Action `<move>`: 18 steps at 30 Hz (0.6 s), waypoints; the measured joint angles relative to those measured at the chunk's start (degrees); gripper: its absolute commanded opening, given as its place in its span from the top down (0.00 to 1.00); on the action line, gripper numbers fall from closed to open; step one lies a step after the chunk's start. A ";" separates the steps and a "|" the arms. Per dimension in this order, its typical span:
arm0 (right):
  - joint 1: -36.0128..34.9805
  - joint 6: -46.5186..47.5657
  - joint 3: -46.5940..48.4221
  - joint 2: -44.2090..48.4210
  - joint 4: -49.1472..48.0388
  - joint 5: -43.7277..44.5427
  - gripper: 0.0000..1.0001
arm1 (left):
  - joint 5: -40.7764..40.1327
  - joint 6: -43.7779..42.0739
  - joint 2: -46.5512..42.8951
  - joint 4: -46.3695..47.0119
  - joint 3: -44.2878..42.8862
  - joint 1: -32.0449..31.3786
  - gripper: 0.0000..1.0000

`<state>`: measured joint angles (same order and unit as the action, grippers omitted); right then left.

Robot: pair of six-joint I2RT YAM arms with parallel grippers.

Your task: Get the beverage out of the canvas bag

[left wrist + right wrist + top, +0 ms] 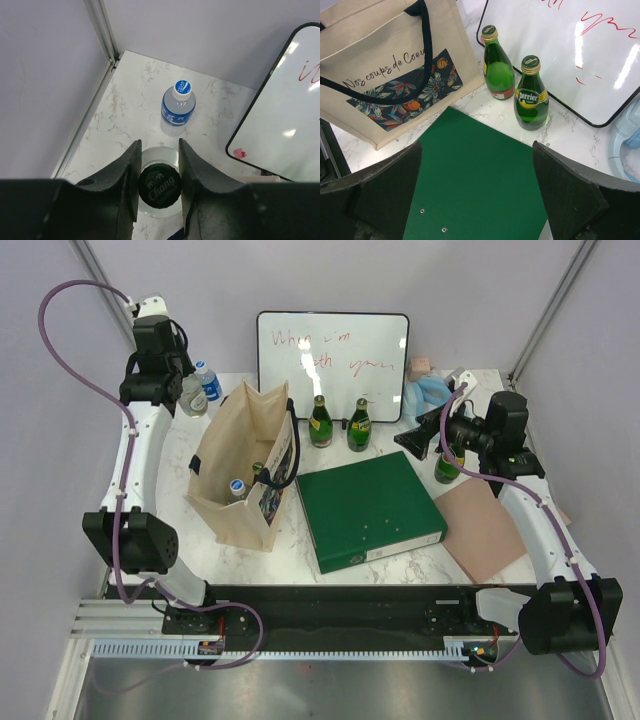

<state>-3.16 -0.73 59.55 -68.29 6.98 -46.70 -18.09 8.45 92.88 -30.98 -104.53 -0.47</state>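
Note:
The beige canvas bag [245,465] stands upright at the left of the table, its floral print side [395,90] showing in the right wrist view. Inside its open mouth are a white-capped bottle [238,485] and a green bottle top [258,470]. My left gripper [159,172] is at the far left back corner, shut on the neck of a clear glass bottle with a black Chang cap [159,186]; from above, the left gripper [188,388] is behind the bag. My right gripper [477,165] is open over the green binder [475,185].
A blue-labelled water bottle [178,107] stands just beyond the held bottle. Two green Perrier bottles [320,422] [359,426] stand before the whiteboard [333,365]. Another green bottle [447,465] is by the right arm, with a brown board [485,530] beside it. Walls close the corner.

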 measured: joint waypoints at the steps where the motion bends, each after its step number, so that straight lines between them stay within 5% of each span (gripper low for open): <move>1: 0.00 0.00 0.00 0.00 -0.02 0.00 0.02 | -0.04 0.00 0.33 0.48 0.48 0.09 0.98; 18: -0.13 0.02 0.70 -0.46 0.90 -0.92 0.02 | -0.35 1.03 5.18 12.33 13.88 2.67 0.98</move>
<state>-3.29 -0.71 60.25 -68.75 7.88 -47.62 -18.44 9.47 98.06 -18.65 -90.65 2.20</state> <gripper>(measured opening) 0.982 0.390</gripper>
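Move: The left hand grips the Chang bottle by its cap and neck. The clear table spot it is being taken to lies about 4 cm ahead, 3 cm left and some 33 cm below. The standing Pocari bottle is about 13 cm straight ahead, its middle some 23 cm lower, and the canvas bag is roughly 14 cm right and 12 cm back, 20 cm down. From the right hand, the spot is about 54 cm left, 16 cm ahead and 27 cm down. Straight down for the most part, the left hand sinks about 11 cm, easing some 3 cm forward and 2 cm left as it brings the Chang bottle towards the open table on the near side of the Pocari bottle. The fingers keep their grip at the cap and neck while the hand tips about 5 degrees downward. ##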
